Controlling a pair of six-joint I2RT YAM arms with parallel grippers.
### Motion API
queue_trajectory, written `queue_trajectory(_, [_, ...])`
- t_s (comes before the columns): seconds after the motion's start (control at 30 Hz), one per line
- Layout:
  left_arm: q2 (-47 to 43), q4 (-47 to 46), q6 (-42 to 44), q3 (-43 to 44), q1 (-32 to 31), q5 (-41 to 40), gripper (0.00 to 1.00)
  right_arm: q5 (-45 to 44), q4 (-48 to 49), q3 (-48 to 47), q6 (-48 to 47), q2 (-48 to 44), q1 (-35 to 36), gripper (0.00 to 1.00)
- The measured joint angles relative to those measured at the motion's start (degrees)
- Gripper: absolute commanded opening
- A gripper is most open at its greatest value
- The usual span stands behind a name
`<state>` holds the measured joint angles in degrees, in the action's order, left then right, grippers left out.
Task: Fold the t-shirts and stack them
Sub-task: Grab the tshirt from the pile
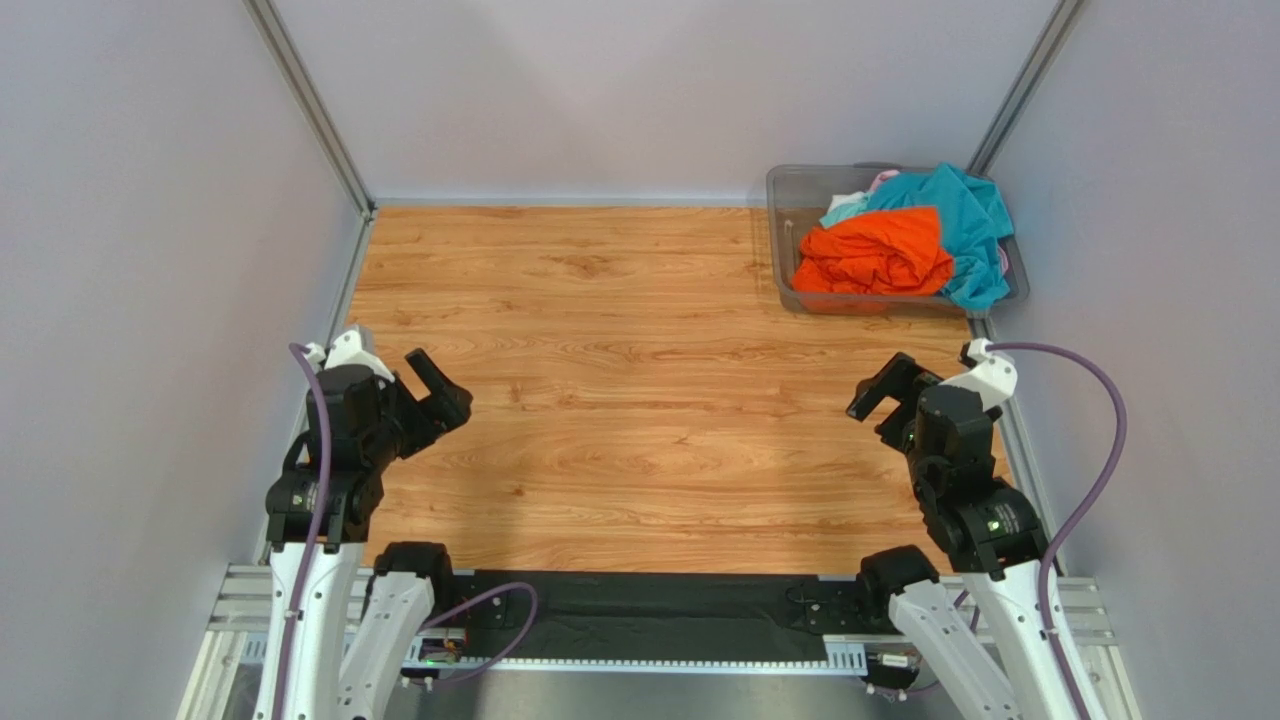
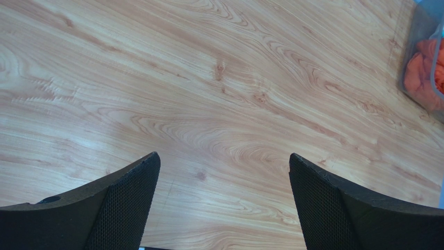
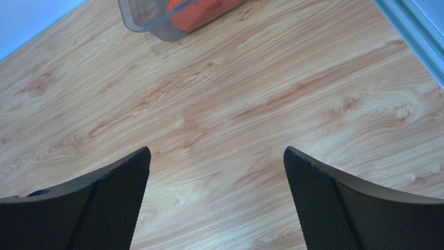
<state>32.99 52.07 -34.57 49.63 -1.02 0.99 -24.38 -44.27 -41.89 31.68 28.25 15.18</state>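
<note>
The t-shirts lie crumpled in a clear grey bin [image 1: 786, 240] at the table's back right: a bright orange one [image 1: 875, 254] in front, a teal one [image 1: 969, 218] behind it, and a bit of pink [image 1: 882, 180] at the rear. The orange t-shirt [image 2: 423, 78] shows through the bin wall at the right edge of the left wrist view, and the orange t-shirt [image 3: 200, 11] also peeks at the top of the right wrist view. My left gripper [image 1: 427, 387] hovers open at the near left, empty. My right gripper [image 1: 887, 399] hovers open at the near right, empty.
The wooden table [image 1: 631, 375] is boxed in by grey walls on the left, back and right. A metal rail [image 3: 411, 31] runs along the right edge. The bin's corner [image 3: 136, 18] sits ahead and to the left of the right gripper.
</note>
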Motion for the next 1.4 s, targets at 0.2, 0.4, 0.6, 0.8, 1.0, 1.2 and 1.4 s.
queue_trajectory(0.2, [-2.7, 0.5, 1.5, -0.7, 0.0, 0.3, 1.0, 3.2, 0.5, 0.0, -0.7, 0.1, 0.0, 1.0])
queue_trajectory(0.4, [-6.9, 1.0, 1.7, -2.6, 0.0, 0.4, 1.0, 5.3, 2.3, 0.0, -2.0, 0.7, 0.0, 1.0])
queue_trajectory(0.6, [-7.4, 1.3, 1.7, -3.0, 0.0, 0.3, 1.0, 6.0, 3.2, -1.9, -3.1, 6.7, 0.0, 1.0])
queue_trajectory(0.8, [-7.4, 1.6, 1.6, -3.5, 0.0, 0.2, 1.0, 5.4, 5.4, -9.5, -4.5, 19.9, 0.0, 1.0])
queue_trajectory(1.0, [-7.3, 1.9, 1.5, -3.5, 0.0, 0.0, 1.0, 4.2, 7.7, -24.3, -6.1, 40.1, -2.1, 1.0])
queue_trajectory(1.2, [-7.0, 2.1, 1.5, -3.6, 0.0, 0.0, 1.0, 4.6, 8.8, -44.2, -6.5, 65.4, -7.8, 1.0])
queue_trajectory(1.4, [-5.6, 2.3, 1.4, -4.0, 0.0, 0.0, 1.0, 2.4, 5.4, -67.9, -6.4, 91.2, -12.2, 0.99])
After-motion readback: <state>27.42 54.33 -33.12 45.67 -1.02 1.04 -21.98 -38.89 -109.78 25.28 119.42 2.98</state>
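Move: The orange shirt in the bin lies about 32 cm ahead of the open right hand, 7 cm to its right and 12 cm lower. The turquoise shirt sits some 14 cm to the right of the orange one and 4 cm farther out. A pale shirt peeks out about 9 cm beyond the orange one and 2 cm to its left. From the left hand, the orange shirt is roughly 33 cm ahead, 65 cm to the right and 13 cm below. Forward, slowly at first with a small drift left, then in a fast sweep of about 33 cm, the right hand reaches from the bare table to above the orange shirt in the bin. It rises slightly on the way, then curves right and dips to some 5 cm below its starting height, tipping its wide-open fingers about 20 degrees further down. ##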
